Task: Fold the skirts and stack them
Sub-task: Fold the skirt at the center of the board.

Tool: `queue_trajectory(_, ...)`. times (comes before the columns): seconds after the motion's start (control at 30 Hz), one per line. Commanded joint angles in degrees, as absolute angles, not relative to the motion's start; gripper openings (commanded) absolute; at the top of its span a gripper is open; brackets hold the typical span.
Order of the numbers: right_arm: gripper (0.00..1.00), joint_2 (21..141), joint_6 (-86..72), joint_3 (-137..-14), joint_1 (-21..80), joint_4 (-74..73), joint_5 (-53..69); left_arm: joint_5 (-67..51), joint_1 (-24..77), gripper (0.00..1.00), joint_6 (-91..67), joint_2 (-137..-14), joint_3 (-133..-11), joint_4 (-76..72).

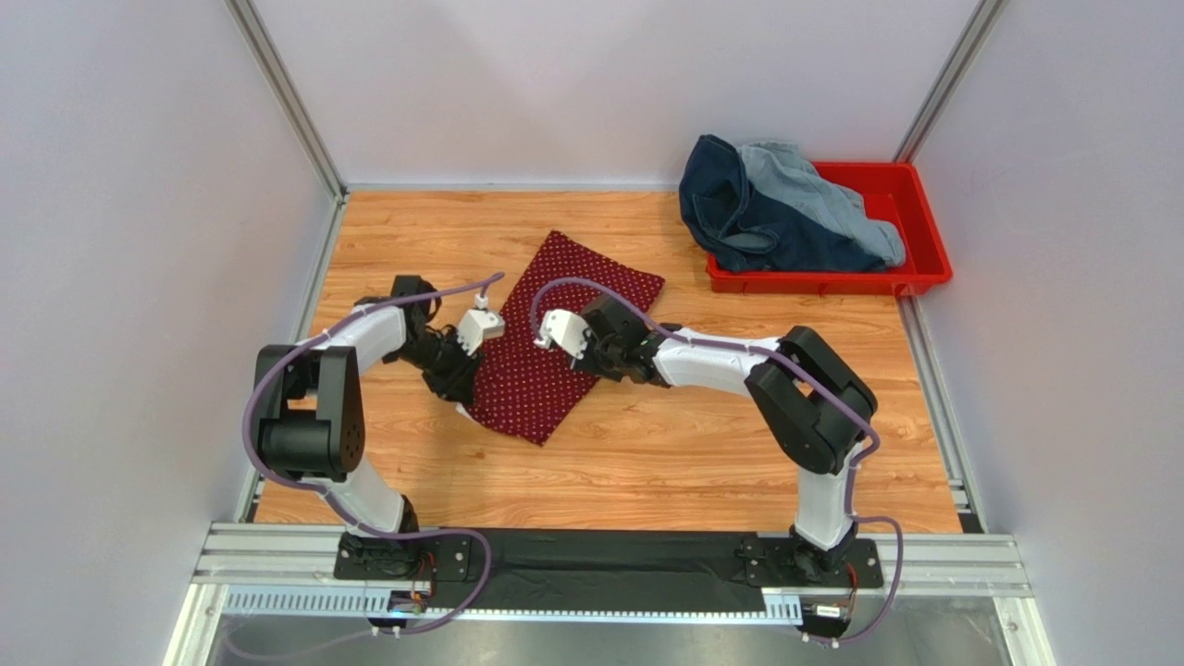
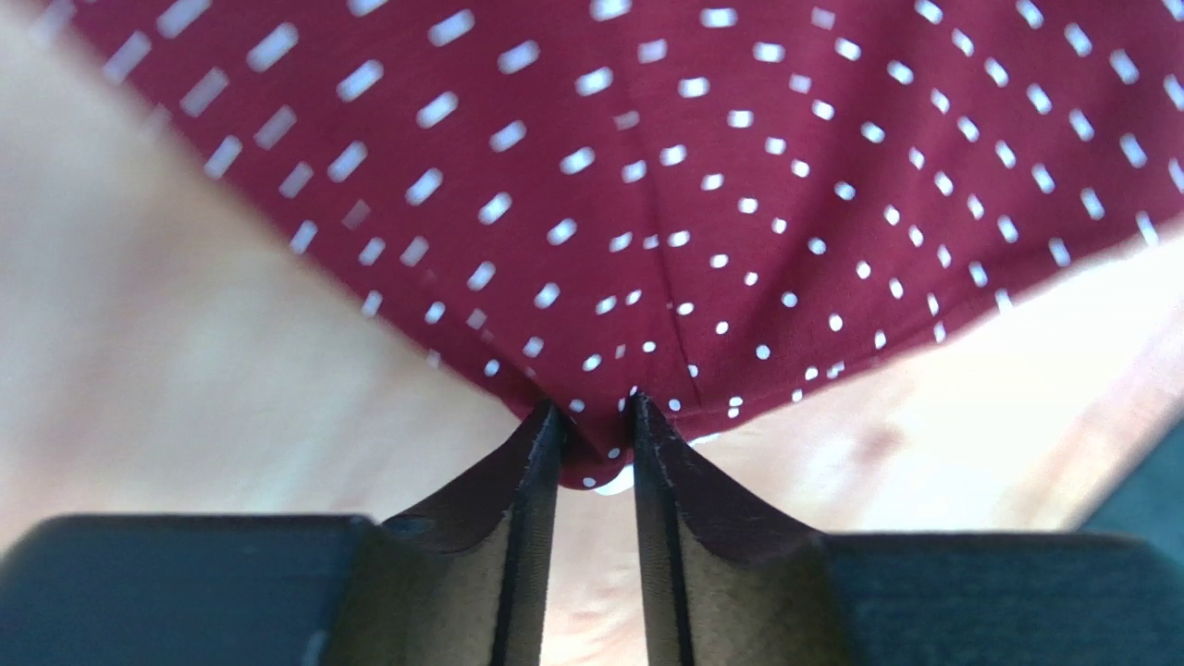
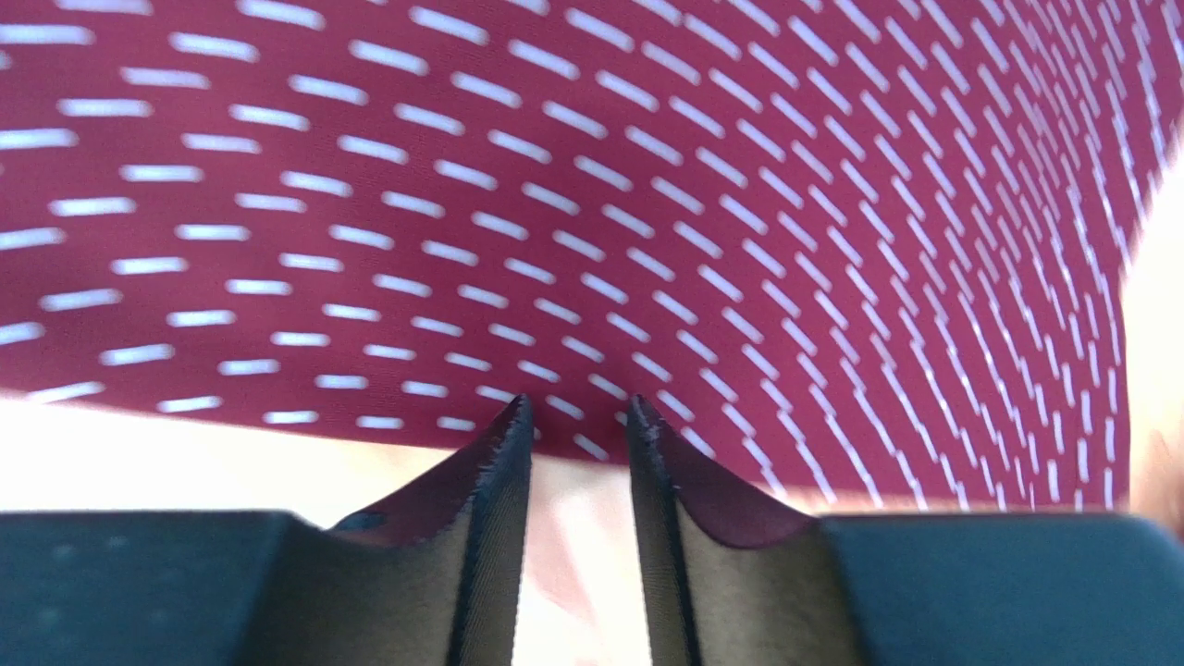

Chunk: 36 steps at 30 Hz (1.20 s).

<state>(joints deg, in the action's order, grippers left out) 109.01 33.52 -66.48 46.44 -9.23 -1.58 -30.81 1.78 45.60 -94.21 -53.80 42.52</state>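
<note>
The dark red skirt with white dots (image 1: 563,340) lies flat and slanted on the wooden table. My left gripper (image 1: 475,364) is low at its left edge. In the left wrist view the jaws (image 2: 598,410) stand narrow, with the skirt's (image 2: 695,167) hem bunched and pinched between the tips. My right gripper (image 1: 553,358) is over the skirt's right edge. In the right wrist view its tips (image 3: 577,410) sit at the edge of the blurred skirt (image 3: 626,181), a narrow gap between them. The dark navy skirt (image 1: 737,208) and the light blue-grey skirt (image 1: 820,194) are heaped at the back right.
A red plastic tray (image 1: 917,278) at the back right corner holds the two denim skirts, and the navy one hangs over its left rim. White walls with metal posts close in the table on three sides. Bare wood (image 1: 695,444) shows in front of the red skirt.
</note>
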Motion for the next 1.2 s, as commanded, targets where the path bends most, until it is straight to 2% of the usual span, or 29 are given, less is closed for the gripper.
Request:
queue_trajectory(0.0,0.35,104.77,36.38,-65.57,43.25,-10.11,-3.52,-36.03,7.18,0.35,49.39,-90.1,-50.11,50.78)
queue_trajectory(0.17,0.4,96.43,35.51,-62.15,43.24,-8.53,-0.89,-39.72,12.22,0.51,48.26,-77.03,-47.46,53.43)
queue_trajectory(0.27,0.41,88.09,33.84,-55.92,43.94,-6.16,8.33,-37.46,12.22,0.58,48.95,-69.73,-48.08,56.33)
queue_trajectory(0.4,0.44,77.89,42.52,-44.67,50.51,-0.54,13.88,-33.49,12.22,0.61,52.11,-63.12,-47.03,59.94)
queue_trajectory(0.5,0.46,74.27,45.96,-38.24,52.99,4.81,19.85,-33.75,12.39,0.61,55.09,-60.13,-43.96,56.1)
queue_trajectory(0.6,0.47,75.84,50.34,-36.65,56.4,5.1,20.05,-36.64,12.48,0.61,61.67,-58.8,-39.31,49.86)
queue_trajectory(0.67,0.47,77.6,52.98,-37.0,58.26,4.31,17.58,-37.61,12.57,0.67,68.62,-60.28,-38.06,46.08)
queue_trajectory(0.73,0.48,81.02,56.68,-37.7,60.37,4.22,15.49,-37.36,12.74,0.69,72.66,-61.08,-38.06,43.17)
queue_trajectory(0.97,0.53,86.04,63.54,-39.37,62.31,2.91,12.3,-29.28,15.38,0.69,80.05,-63.89,-34.91,34.82)
queue_trajectory(1.17,0.53,92.1,68.37,-44.11,62.49,0.27,10.81,-27.6,18.01,0.69,84.46,-64.51,-28.84,31.91)
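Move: The left hand already pinches the skirt's left corner at its fingertips; the near corner lies about 5 cm back and 10 cm to its right. The right hand is low at the skirt's right edge, with that same near corner some 10 cm back and 6 cm to its left, and the far right corner about 12 cm ahead and 9 cm to its right. All of this lies within a centimetre or two below the hands. Staying low, the left hand first draws its corner back about 6 cm and to the right while the right hand draws the right edge a few centimetres right; then both open further and rise clear. The left hand hops and sinks again at the left corner, turning clockwise some 40 degrees with its fingertips tilting forward, while the right arcs about 16 cm back from where it began and down to the near corner, turning counter-clockwise some 45 degrees, both still open at the end. ##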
